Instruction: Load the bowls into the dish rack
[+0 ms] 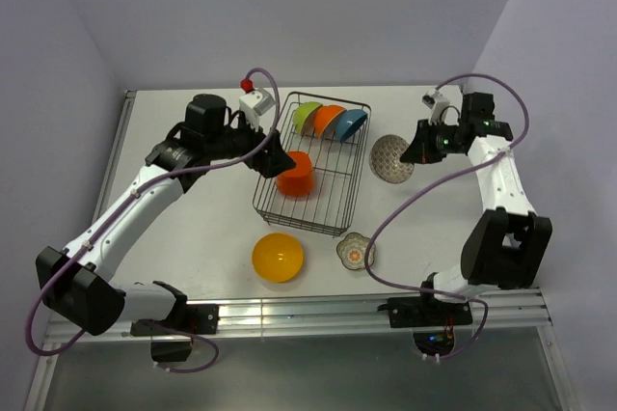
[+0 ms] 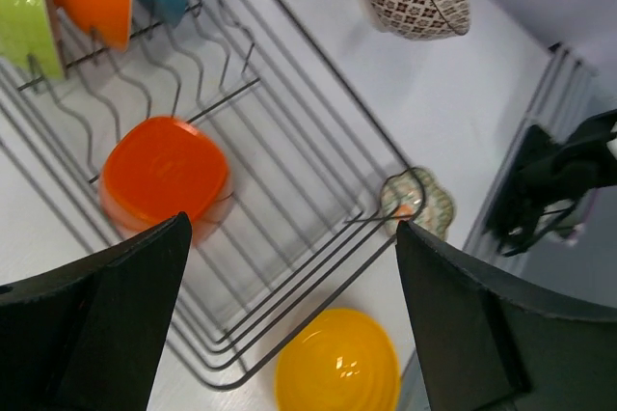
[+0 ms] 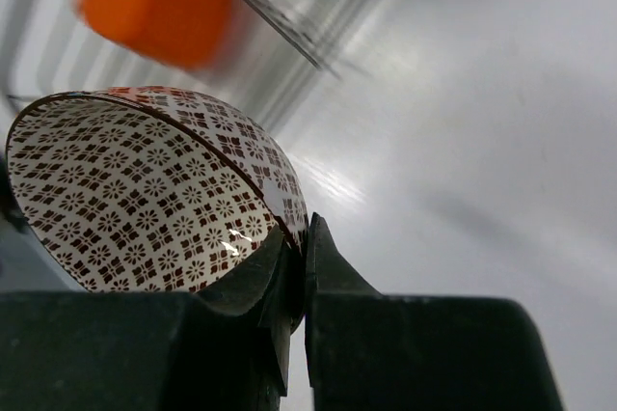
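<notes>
The dark wire dish rack (image 1: 333,201) sits mid-table. A green bowl (image 1: 307,116), an orange bowl (image 1: 328,122) and a blue bowl (image 1: 351,125) stand on edge at its far end. A red-orange bowl (image 1: 296,176) lies upside down inside it. My left gripper (image 1: 275,162) is open and empty, just above and left of that bowl (image 2: 164,175). My right gripper (image 1: 415,152) is shut on the rim of the grey-brown patterned bowl (image 1: 389,158), held tilted right of the rack (image 3: 145,199). The yellow bowl (image 1: 278,257) and the scalloped floral bowl (image 1: 355,251) sit on the table in front of the rack.
The table's near edge carries a metal rail (image 1: 318,310) with both arm bases. Walls close the table on the left, back and right. A small white and red fixture (image 1: 253,95) is mounted on my left wrist.
</notes>
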Action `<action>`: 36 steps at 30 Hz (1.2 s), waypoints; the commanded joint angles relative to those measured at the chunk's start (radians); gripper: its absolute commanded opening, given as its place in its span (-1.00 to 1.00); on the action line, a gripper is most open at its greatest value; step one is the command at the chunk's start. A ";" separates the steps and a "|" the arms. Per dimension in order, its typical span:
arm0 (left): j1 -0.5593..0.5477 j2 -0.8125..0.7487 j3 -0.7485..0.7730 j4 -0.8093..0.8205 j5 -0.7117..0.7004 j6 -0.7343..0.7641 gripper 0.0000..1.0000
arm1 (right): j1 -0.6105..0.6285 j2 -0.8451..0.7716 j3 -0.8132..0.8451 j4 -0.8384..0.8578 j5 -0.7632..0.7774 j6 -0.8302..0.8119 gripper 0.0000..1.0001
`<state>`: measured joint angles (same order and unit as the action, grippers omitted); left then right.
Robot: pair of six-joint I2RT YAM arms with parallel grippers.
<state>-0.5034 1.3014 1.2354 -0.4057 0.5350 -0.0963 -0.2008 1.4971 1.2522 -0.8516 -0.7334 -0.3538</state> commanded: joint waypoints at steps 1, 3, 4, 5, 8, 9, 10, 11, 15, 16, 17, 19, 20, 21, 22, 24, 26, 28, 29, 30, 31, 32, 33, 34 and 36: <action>0.008 0.009 0.085 0.077 0.109 -0.115 0.86 | 0.014 -0.115 0.073 0.121 -0.280 0.207 -1.00; 0.008 0.010 0.099 0.122 0.134 -0.163 0.87 | 0.026 -0.132 0.072 0.245 -0.332 0.297 -1.00; 0.008 0.016 0.102 0.139 0.163 -0.222 0.88 | 0.031 -0.144 0.066 0.294 -0.386 0.402 -1.00; 0.008 0.021 0.107 0.152 0.180 -0.252 0.89 | 0.040 -0.149 0.059 0.342 -0.405 0.451 -1.00; 0.008 0.051 0.113 0.241 0.245 -0.391 0.92 | 0.089 -0.179 0.024 0.526 -0.400 0.597 -1.00; 0.006 0.061 0.110 0.266 0.258 -0.464 0.94 | 0.106 -0.189 0.000 0.596 -0.373 0.636 -1.00; 0.008 0.065 0.105 0.319 0.264 -0.499 0.95 | 0.145 -0.211 -0.011 0.624 -0.348 0.647 -1.00; 0.006 0.068 0.101 0.346 0.269 -0.531 0.96 | 0.167 -0.222 -0.023 0.649 -0.315 0.657 -1.00; 0.005 0.078 0.059 0.461 0.270 -0.664 0.99 | 0.267 -0.222 -0.054 0.749 -0.293 0.710 -1.00; 0.002 0.084 0.055 0.472 0.270 -0.702 0.99 | 0.282 -0.216 -0.057 0.763 -0.287 0.726 -1.00; 0.002 0.088 0.050 0.491 0.269 -0.721 0.99 | 0.305 -0.215 -0.062 0.779 -0.287 0.740 -1.00; -0.003 0.096 0.027 0.514 0.269 -0.775 0.99 | 0.317 -0.210 -0.073 0.821 -0.279 0.765 -1.00; -0.003 0.099 0.021 0.528 0.272 -0.790 0.99 | 0.322 -0.209 -0.074 0.829 -0.278 0.769 -1.00; -0.004 0.102 0.012 0.550 0.284 -0.804 0.99 | 0.331 -0.206 -0.070 0.826 -0.271 0.768 -1.00; -0.007 0.107 0.009 0.561 0.289 -0.824 0.99 | 0.334 -0.199 -0.066 0.821 -0.268 0.763 -1.00; -0.009 0.111 0.006 0.574 0.290 -0.835 0.99 | 0.342 -0.198 -0.068 0.819 -0.267 0.763 -1.00; -0.018 0.114 0.009 0.577 0.289 -0.835 0.99 | 0.347 -0.198 -0.066 0.815 -0.262 0.754 -1.00; -0.029 0.119 0.013 0.574 0.281 -0.829 0.99 | 0.354 -0.192 -0.059 0.804 -0.262 0.745 -1.00; -0.032 0.121 0.016 0.577 0.281 -0.829 0.99 | 0.357 -0.190 -0.056 0.798 -0.258 0.740 -1.00; -0.038 0.127 0.018 0.590 0.280 -0.844 0.99 | 0.362 -0.187 -0.053 0.787 -0.253 0.731 -1.00; -0.040 0.130 0.021 0.605 0.283 -0.855 0.99 | 0.363 -0.186 -0.050 0.783 -0.248 0.727 -1.00; -0.040 0.131 0.024 0.616 0.289 -0.865 0.99 | 0.365 -0.186 -0.048 0.777 -0.239 0.721 -1.00; -0.043 0.134 0.029 0.619 0.290 -0.870 0.98 | 0.367 -0.181 -0.043 0.766 -0.236 0.714 -1.00; -0.044 0.134 0.033 0.616 0.290 -0.869 0.97 | 0.367 -0.181 -0.043 0.764 -0.233 0.714 -1.00; -0.052 0.134 0.042 0.614 0.293 -0.858 0.93 | 0.370 -0.178 -0.040 0.755 -0.219 0.708 -1.00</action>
<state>-0.5442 1.4353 1.2396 0.1432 0.7994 -0.9379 0.1600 1.3281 1.1702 -0.1352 -0.9688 0.3653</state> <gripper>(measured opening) 0.974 0.068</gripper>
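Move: My right hand holds the patterned bowl by its rim, its middle about 5 cm left of my fingers and 3 below. It goes towards my open left hand, some 32 cm left, 5 back and 10 higher. From the right hand, the blue bowl is about 16 cm left, 12 ahead, and the red bowl 29 left, level; both 13 lower. From my left hand, the patterned bowl is roughly 27 cm right, 5 ahead, 13 below; the red bowl 3 right, 6 ahead, 23 below. I keep the rim pinched and lift my right hand about 14 cm, mostly early on, sweeping it some 16 cm left to bring the bowl over the rack, fingers tipping up towards level. My left hand comes to meet it, up and then more to the right, roughly 8 cm each way, its wide-open fingers swinging up to near level and facing the bowl. ##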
